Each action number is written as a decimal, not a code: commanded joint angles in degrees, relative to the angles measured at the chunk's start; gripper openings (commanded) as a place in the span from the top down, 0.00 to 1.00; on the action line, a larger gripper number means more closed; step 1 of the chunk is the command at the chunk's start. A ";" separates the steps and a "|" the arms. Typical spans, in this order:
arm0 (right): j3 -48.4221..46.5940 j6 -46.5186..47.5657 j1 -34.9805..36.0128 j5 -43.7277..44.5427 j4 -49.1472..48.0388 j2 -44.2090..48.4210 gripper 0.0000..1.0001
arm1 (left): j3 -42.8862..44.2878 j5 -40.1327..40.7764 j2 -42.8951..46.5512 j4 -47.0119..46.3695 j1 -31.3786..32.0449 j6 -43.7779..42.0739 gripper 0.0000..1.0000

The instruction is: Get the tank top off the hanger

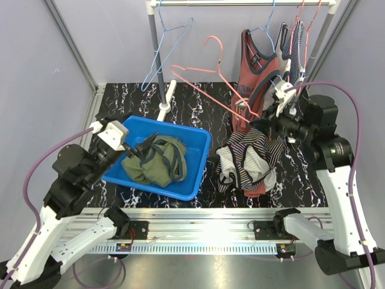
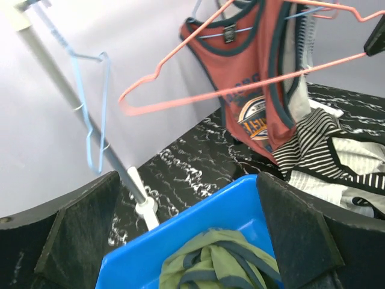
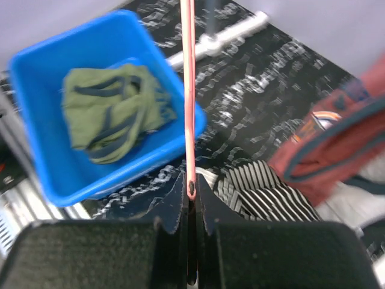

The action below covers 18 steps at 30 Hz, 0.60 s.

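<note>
A bare pink hanger [image 1: 204, 84] sticks out leftward in the air from my right gripper [image 1: 257, 123], which is shut on its wire end; the right wrist view shows the wire [image 3: 188, 90] pinched between the closed fingers [image 3: 190, 188]. A green tank top [image 1: 155, 159] lies crumpled in the blue bin [image 1: 201, 158]. My left gripper [image 1: 144, 150] is open and empty high above it; its wrist view shows the green top [image 2: 216, 265] between the spread fingers [image 2: 78, 235]. A red tank top [image 1: 255, 66] hangs from the rack.
A pile of striped and white clothes [image 1: 249, 159] lies right of the bin, below my right gripper. The rack's pole [image 1: 157, 60] and foot [image 1: 167, 99] stand behind the bin. An empty blue hanger [image 1: 171, 45] and more hung garments [image 1: 295, 42] are on the rail.
</note>
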State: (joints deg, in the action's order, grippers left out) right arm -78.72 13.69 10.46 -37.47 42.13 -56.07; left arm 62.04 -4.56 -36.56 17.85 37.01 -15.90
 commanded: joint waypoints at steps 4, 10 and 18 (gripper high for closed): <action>-7.23 -4.46 -0.26 14.69 -4.42 -8.07 1.00 | -2.62 11.23 5.78 2.11 -0.28 10.00 0.01; -14.26 -4.91 2.89 23.13 -8.29 -15.36 1.00 | -6.84 13.96 10.53 1.23 -0.28 15.72 0.01; -22.34 -7.36 9.31 35.79 -12.68 -23.10 1.00 | -9.83 20.46 11.95 3.24 -0.28 24.86 0.01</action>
State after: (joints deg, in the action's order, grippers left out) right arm -96.18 8.60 18.20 -9.89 35.18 -77.36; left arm 53.06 11.00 -25.12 21.21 36.99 3.51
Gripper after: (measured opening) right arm 0.044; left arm 0.988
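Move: The right gripper already grips one end of the empty pink hanger, aimed at a free spot on the rack's rail about 27 cm ahead, 12 cm left and 20 cm above. The red tank top hangs some 20 cm straight ahead, slightly lower; the empty blue hanger is about 23 cm ahead, 32 cm left and 8 cm up. The striped tank top lies nearly below. From the left hand, the rail spot is roughly 31 cm ahead, 25 cm right, 15 cm up. Keep the right fingers shut on the pink hanger's end and carry it about 13 cm forward towards the rail, first level, then slightly up, turning the wrist some 20 degrees clockwise to bring the hook up to the rail. Draw the open, empty left gripper left and down about 5 cm each above the blue bin, turning it away from the hanger. ##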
